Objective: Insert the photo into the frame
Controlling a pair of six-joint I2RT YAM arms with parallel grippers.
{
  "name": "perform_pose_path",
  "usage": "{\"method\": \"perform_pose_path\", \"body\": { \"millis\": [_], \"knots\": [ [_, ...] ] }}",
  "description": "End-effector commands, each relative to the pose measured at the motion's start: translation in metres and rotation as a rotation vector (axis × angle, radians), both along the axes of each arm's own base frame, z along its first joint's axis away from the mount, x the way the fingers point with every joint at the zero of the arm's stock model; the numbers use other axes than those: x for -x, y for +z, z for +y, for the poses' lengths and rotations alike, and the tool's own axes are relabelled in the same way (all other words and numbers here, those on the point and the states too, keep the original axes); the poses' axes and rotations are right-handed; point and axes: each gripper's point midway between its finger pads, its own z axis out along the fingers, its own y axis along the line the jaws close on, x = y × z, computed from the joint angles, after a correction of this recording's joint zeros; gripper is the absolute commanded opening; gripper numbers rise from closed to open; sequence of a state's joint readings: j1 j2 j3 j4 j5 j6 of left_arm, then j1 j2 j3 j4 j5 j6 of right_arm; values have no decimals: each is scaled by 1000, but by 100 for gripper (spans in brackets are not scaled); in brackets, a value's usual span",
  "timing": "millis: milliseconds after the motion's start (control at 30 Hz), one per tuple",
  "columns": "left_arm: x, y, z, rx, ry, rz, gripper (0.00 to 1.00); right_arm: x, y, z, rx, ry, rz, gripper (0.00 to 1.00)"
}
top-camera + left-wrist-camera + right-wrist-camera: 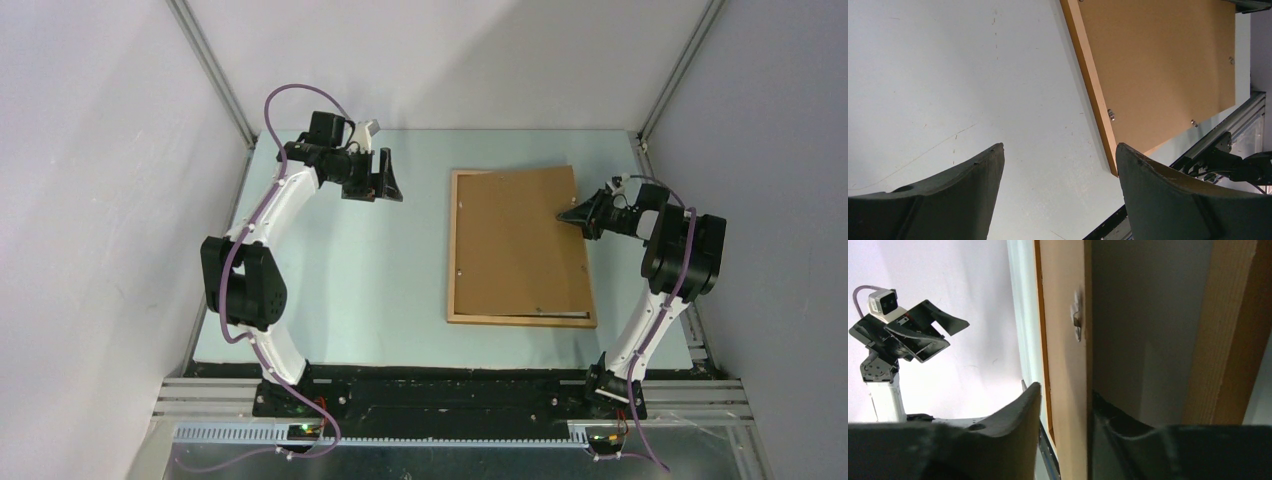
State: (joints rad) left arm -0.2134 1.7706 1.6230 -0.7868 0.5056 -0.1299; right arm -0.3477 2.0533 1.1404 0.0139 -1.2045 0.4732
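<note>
The light-wood frame (452, 250) lies back-up on the table, right of centre, its moulding (1093, 85) also in the left wrist view. A plain brown backing board (520, 240) lies over it, slightly skewed. The photo is hidden in every view. My right gripper (572, 214) is at the board's right edge. In its wrist view the board (1063, 315) runs between the fingers of the right gripper (1063, 392), which stand apart with a thin gap beside the left one. The frame's side rail (1228, 340) is further right. My left gripper (385, 187) hangs open over bare table, its jaws (1060, 147) holding nothing.
A small metal clip (1077, 315) sits on the board's edge. More clips (1111, 114) dot the frame's rim. The black base rail (450, 385) runs along the near edge. Grey walls with metal corner posts (215, 75) close the back and sides.
</note>
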Motion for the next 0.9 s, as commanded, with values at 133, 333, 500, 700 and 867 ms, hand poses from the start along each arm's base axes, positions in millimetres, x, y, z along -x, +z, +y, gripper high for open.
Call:
{"method": "perform_pose_path", "body": {
  "millis": [133,333,500,700,867],
  "knots": [
    [-1,6,-2,16,-24,-34,86,-3,4,0,108,20,-36,55],
    [-1,4,-1,12,-25,-31,86,-5,1,-1,202,23,-31,71],
    [-1,5,1,7,-24,-36,86,-6,-1,-2,270,21,-22,80],
    [-1,5,2,3,-24,-42,86,-7,-1,-5,352,25,-22,87],
    [-2,6,4,5,-23,-46,86,-6,-1,-5,402,24,-14,92]
  ]
}}
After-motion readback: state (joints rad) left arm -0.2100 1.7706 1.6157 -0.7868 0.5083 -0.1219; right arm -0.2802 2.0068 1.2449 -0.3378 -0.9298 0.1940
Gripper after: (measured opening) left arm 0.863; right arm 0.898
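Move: The cardboard backing board already lies most of the way over the frame. Its middle is about 15 cm to the right hand's left, 7 cm back and 3 cm below, with its right edge still between the loosening fingers. The frame's middle lies about 15 cm left, 8 cm back and 4 cm below; its right rail's middle is some 4 cm right and 8 cm back. From the idle left hand, the board's middle is roughly 40 cm right, 9 cm back and 16 cm below. The backing board's right edge is let down towards the frame as the right hand sinks about 2 cm and its already parting fingers go on opening to nearly full. The wrist rolls so the fingertips dip some 15 degrees, one finger coming above the board while the other stays by its edge, inside the right rail. ##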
